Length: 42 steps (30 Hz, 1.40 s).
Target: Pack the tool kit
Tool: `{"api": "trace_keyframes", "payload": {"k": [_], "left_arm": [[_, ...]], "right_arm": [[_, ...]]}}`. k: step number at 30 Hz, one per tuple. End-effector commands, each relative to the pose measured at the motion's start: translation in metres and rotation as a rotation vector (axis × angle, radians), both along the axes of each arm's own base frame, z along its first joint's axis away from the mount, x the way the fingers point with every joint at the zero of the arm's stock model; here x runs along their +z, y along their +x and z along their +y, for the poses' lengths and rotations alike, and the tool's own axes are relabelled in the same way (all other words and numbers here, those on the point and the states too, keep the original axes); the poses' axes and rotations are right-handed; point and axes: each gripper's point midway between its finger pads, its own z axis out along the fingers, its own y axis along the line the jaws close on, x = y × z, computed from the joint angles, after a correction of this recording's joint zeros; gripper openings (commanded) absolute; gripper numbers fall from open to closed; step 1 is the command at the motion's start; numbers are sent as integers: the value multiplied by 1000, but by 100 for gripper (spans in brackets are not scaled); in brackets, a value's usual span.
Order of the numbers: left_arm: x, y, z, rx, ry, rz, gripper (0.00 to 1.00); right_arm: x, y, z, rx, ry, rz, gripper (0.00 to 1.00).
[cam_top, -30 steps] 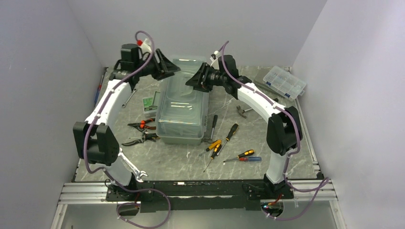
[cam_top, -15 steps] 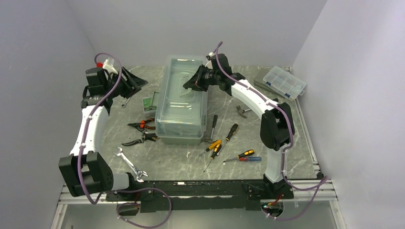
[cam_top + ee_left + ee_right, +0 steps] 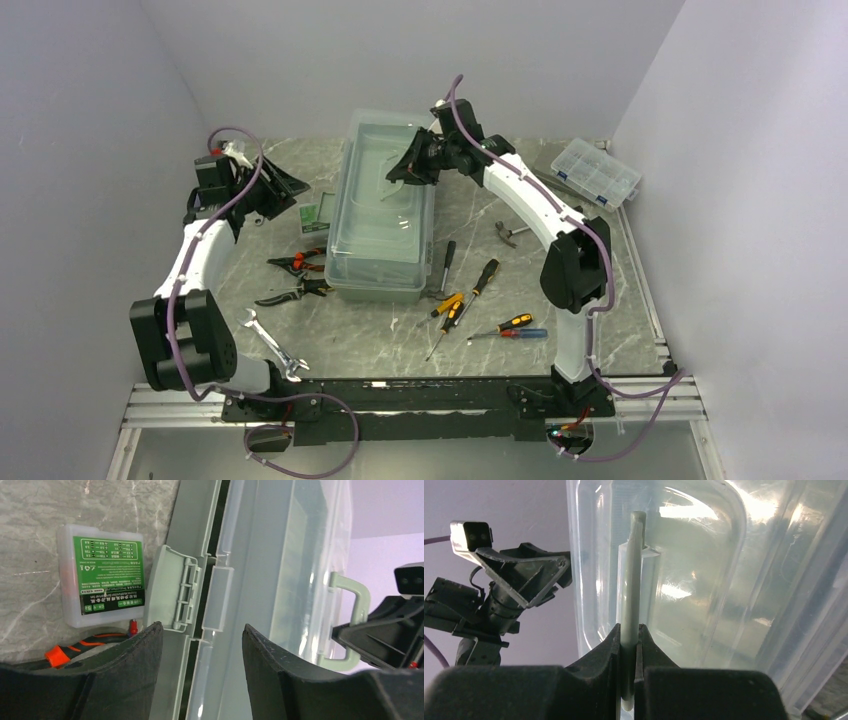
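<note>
The sage-green toolbox (image 3: pixel 380 225) with its translucent lid stands mid-table. My right gripper (image 3: pixel 408 168) is shut on the lid's green handle (image 3: pixel 631 580), pinched between both fingers (image 3: pixel 610 645). A dark gap runs between lid and base along the left side (image 3: pixel 216 580), by the green latch (image 3: pixel 170 587). My left gripper (image 3: pixel 287 186) is open and empty, left of the box, jaws toward the latch (image 3: pixel 200 632). Pliers (image 3: pixel 300 262) and cutters (image 3: pixel 295 292) lie left of the box. Several screwdrivers (image 3: pixel 485 276) lie to its front right.
A green-labelled bit case (image 3: pixel 318 215) lies beside the box's left wall, also in the left wrist view (image 3: pixel 102 572). A wrench (image 3: pixel 275 345) lies front left. A small hammer lies right of the box. A clear organizer box (image 3: pixel 597 172) stands back right.
My left arm has pulled back leftward and down, away from the toolbox. My right gripper has stayed nearly in place over the lid, holding the handle.
</note>
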Motion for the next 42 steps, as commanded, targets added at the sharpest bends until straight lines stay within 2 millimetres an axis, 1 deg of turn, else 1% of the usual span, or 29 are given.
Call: {"api": "trace_keyframes", "payload": {"k": [1,4,7,14,20,24,27,29,33,34,36,40,42], "left_arm": [[-1,10,4,10,23,-37,63],[-8,12,5,10,26,-22,62],[-14,12,5,8,19,-16,62],[-28,16,6,-1,31,20,62],[-48,23,4,-11,21,71,63],[-56,31,2,-31,8,98,63],[-62,36,-2,-48,-2,109,62],[-68,38,-9,-72,-14,122,61],[-71,41,-25,-116,-42,120,59],[-72,41,-28,-122,-40,122,58],[-73,42,-30,-129,-31,127,52],[-78,42,-27,-112,-16,146,41],[-80,42,-27,-105,-17,148,38]], "right_arm": [[75,-1,4,63,87,-212,0],[80,-1,-4,55,91,-219,0],[79,0,-13,43,100,-213,0],[92,-1,-29,33,117,-232,0],[95,-4,-34,39,127,-239,0],[95,-3,-34,49,131,-237,0],[96,-4,-35,57,135,-237,0],[96,-3,-36,58,137,-239,0],[98,-3,-44,48,135,-243,0],[99,-2,-47,45,136,-244,0],[101,-3,-52,37,135,-248,0],[101,-3,-67,17,128,-256,0],[101,-4,-76,8,127,-260,0]]}}
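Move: The toolbox's open front latch lies about 4 cm ahead of the left hand, 5 cm to its right and 11 below. The green-labelled case is roughly 6 ahead, straight in line and 19 down, the red pliers 2 back, 3 left, 20 down. The right hand already grips the lid handle; the box's right long edge is level with it, about 7 to its right and 12 below, the black-handled hammer 4 back, 9 right, 24 down. The lid is drawn by its handle, still pinched in the right hand's shut fingers, about 5 cm to the right and 2 to 3 cm up, with a near pause partway. Meanwhile the left hand sinks some 9 cm towards the toolbox's front latch, easing forward and lastly right by 3 cm each, tips down about 10 degrees and part-closes its fingers around the flap; a squeeze can't be seen. ##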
